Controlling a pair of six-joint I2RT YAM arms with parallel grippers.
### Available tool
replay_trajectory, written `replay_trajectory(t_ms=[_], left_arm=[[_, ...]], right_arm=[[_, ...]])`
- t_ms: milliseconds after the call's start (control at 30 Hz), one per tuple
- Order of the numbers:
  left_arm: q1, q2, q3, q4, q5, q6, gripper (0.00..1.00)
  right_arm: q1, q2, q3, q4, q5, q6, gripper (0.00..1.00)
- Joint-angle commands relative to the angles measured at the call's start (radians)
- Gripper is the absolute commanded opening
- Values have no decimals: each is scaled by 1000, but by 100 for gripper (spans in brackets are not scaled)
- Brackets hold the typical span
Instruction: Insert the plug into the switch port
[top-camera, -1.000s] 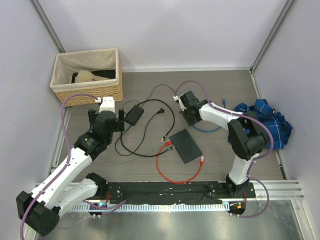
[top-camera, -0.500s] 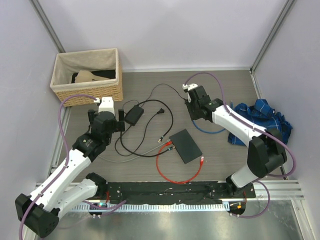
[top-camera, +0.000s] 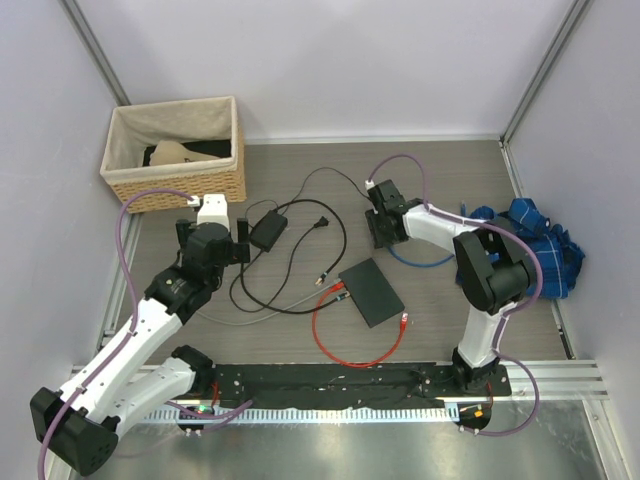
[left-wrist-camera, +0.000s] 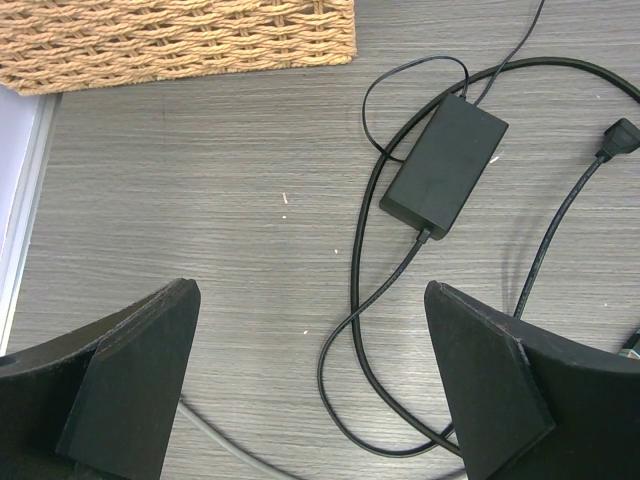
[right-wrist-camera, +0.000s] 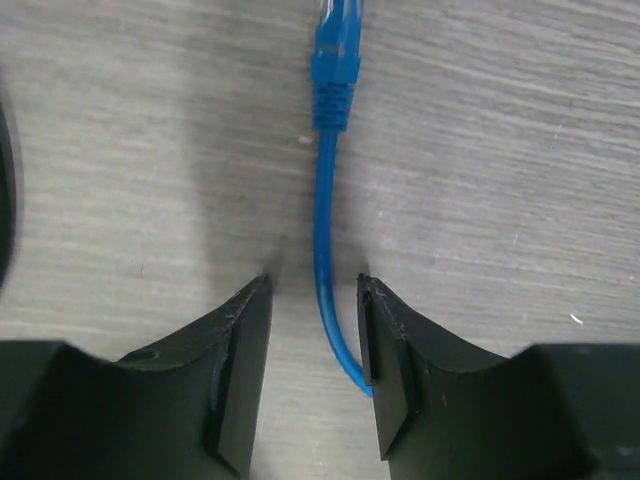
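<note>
The switch, a flat dark box, lies on the table in the middle of the top view. A blue cable runs between the fingers of my right gripper, and its blue plug lies on the table just beyond the fingertips. The right jaws stand apart around the cable; it brushes the right finger but is not pinched. In the top view my right gripper is low over the table, up and right of the switch. My left gripper hangs wide open over bare table, holding nothing.
A black power brick with looping black cords lies ahead of the left gripper. A wicker basket stands at the back left. A red cable loops in front of the switch. A blue cloth lies at the right.
My right gripper has gone from shut to open, lifting and swinging right, then coming back down over the blue cable. The left arm has stayed still.
</note>
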Motion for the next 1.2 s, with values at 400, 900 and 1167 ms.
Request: replay_trajectory(t_ms=[400,900,1167], left_arm=[[5,-14,3,24,19,-4,100],[3,-35,53,47,336,-218,100],[-9,-28,13,329,617,-364,100]], right_arm=[[-27,85,60,100,-97,-12,22],[73,-318,48,80,-215,-107,1],[208,-510,-75,239,-309,-59,1]])
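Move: The blue plug lies on the table straight ahead of the right hand, about 6 cm on and some 1 cm lower, its cable running back between the open fingers. The switch sits about 13 cm back and 2 cm to the left, the thin black lead's end about 10 cm ahead and 2 cm left, and the mains plug about 4 cm ahead and 13 cm left. From the left hand, the blue plug is some 14 cm ahead, 33 cm to the right and 19 cm below. The right hand slides forward about 3 cm, staying low over the table and easing slightly left, its half-open fingers shutting on the blue cable just behind the plug's boot, then lifts the plug some 20 cm while swinging left and drawing back a little, the wrist tipping the fingers up and turning them counter-clockwise towards the left hand. As that lift gets going, the empty left hand, still wide open, moves about 9 cm to the right towards the right hand and rises slightly, its left side rolling down by nearly 30 degrees. ##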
